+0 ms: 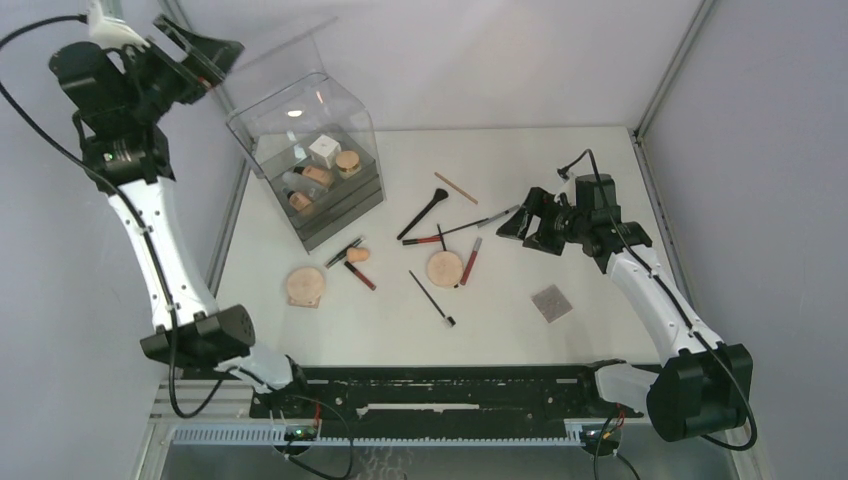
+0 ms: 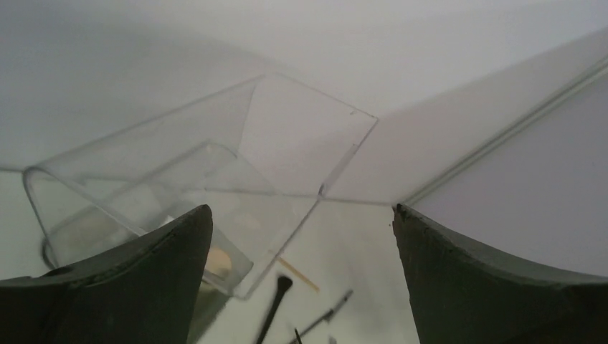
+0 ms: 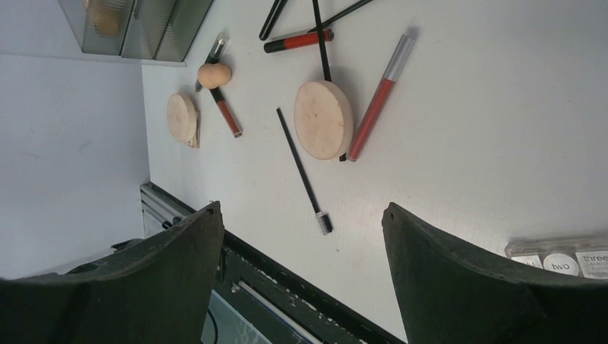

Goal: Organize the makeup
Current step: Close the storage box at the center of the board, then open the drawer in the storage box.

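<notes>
The makeup lies scattered mid-table: a round tan compact (image 1: 305, 285) (image 3: 182, 118), a second compact (image 1: 445, 268) (image 3: 324, 118), a peach sponge (image 1: 358, 255) (image 3: 214, 74), red lip tubes (image 1: 470, 260) (image 3: 380, 100), and thin black brushes (image 1: 423, 214) (image 3: 305, 172). A white cube box (image 1: 324, 149) and a tan compact (image 1: 348, 162) sit inside the clear organizer (image 1: 310, 170) (image 2: 179, 193). My left gripper (image 1: 205, 50) (image 2: 301, 215) is raised high at the far left, open and empty. My right gripper (image 1: 518, 232) (image 3: 301, 211) hovers right of the brushes, open and empty.
A small eyeshadow palette (image 1: 551, 302) (image 3: 563, 258) lies near the right arm. A thin wooden stick (image 1: 455, 187) lies behind the brushes. The black rail (image 1: 440, 390) runs along the table's near edge. Grey walls stand on both sides.
</notes>
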Robot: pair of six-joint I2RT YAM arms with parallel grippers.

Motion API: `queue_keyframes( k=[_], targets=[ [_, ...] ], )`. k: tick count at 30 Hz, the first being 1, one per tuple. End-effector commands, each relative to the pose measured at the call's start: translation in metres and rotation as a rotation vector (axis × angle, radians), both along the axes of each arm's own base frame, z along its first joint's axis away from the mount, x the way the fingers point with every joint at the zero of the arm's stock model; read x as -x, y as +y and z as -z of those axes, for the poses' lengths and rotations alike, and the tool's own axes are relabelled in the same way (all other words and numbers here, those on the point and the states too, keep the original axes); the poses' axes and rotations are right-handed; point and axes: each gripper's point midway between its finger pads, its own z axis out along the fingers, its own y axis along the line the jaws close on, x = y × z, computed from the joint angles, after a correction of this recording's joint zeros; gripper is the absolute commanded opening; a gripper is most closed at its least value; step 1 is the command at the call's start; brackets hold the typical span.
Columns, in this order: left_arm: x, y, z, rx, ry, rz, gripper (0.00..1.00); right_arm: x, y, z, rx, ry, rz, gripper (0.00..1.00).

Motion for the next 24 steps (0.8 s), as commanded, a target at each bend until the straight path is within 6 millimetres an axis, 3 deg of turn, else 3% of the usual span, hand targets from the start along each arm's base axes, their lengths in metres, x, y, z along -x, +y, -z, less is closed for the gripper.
queue_keyframes(
  k=[1, 5, 10, 13, 17, 21, 24],
  targets=[
    [0.041, -0.041, 0.037, -0.082, 0.077, 0.059, 0.99, -0.009, 0.001, -0.027, -0.007, -0.099, 0.012, 0.87],
    [0.072, -0.062, 0.066, -0.139, 0.111, 0.034, 1.00, -0.006, 0.003, -0.022, -0.004, -0.095, 0.002, 0.87],
    [0.098, -0.060, 0.111, -0.290, 0.217, -0.135, 0.99, -0.005, 0.005, -0.020, -0.004, -0.096, -0.012, 0.87],
    [0.102, -0.060, 0.147, -0.347, 0.294, -0.221, 0.98, -0.007, 0.007, -0.020, -0.007, -0.100, -0.016, 0.87],
    [0.106, -0.058, 0.181, -0.452, 0.366, -0.381, 0.96, -0.008, 0.010, -0.019, -0.015, -0.096, -0.026, 0.87],
    [0.102, -0.080, 0.218, -0.540, 0.400, -0.416, 0.96, -0.006, 0.007, -0.015, 0.017, -0.094, -0.019, 0.87],
    [0.091, -0.105, 0.257, -0.679, 0.468, -0.376, 0.96, -0.003, 0.003, -0.012, 0.034, -0.081, -0.004, 0.86]
  ],
)
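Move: The storage box's half-swung clear lid lies roughly 8 cm right of the left hand, 5 cm ahead and 8 cm below its wide-open fingers; the box body is about 5 cm right, 2 cm ahead and 40 cm down. On the table, the sponge lies some 13 cm back and 13 cm right, the black brush 3 cm back and 27 cm right of that hand. From the right hand the lid is about 37 cm left, 18 cm ahead and 28 cm up. Down in front of the storage box goes the left hand, following the lid's closing side: first back, right and down together past the raised lid, then almost straight down, some 23 cm lower in all and about 10 cm both back and right. The wrist tips down about 25 degrees and rolls its left side up about 30, with the fingers staying wide open; contact with the lid can't be made out. ##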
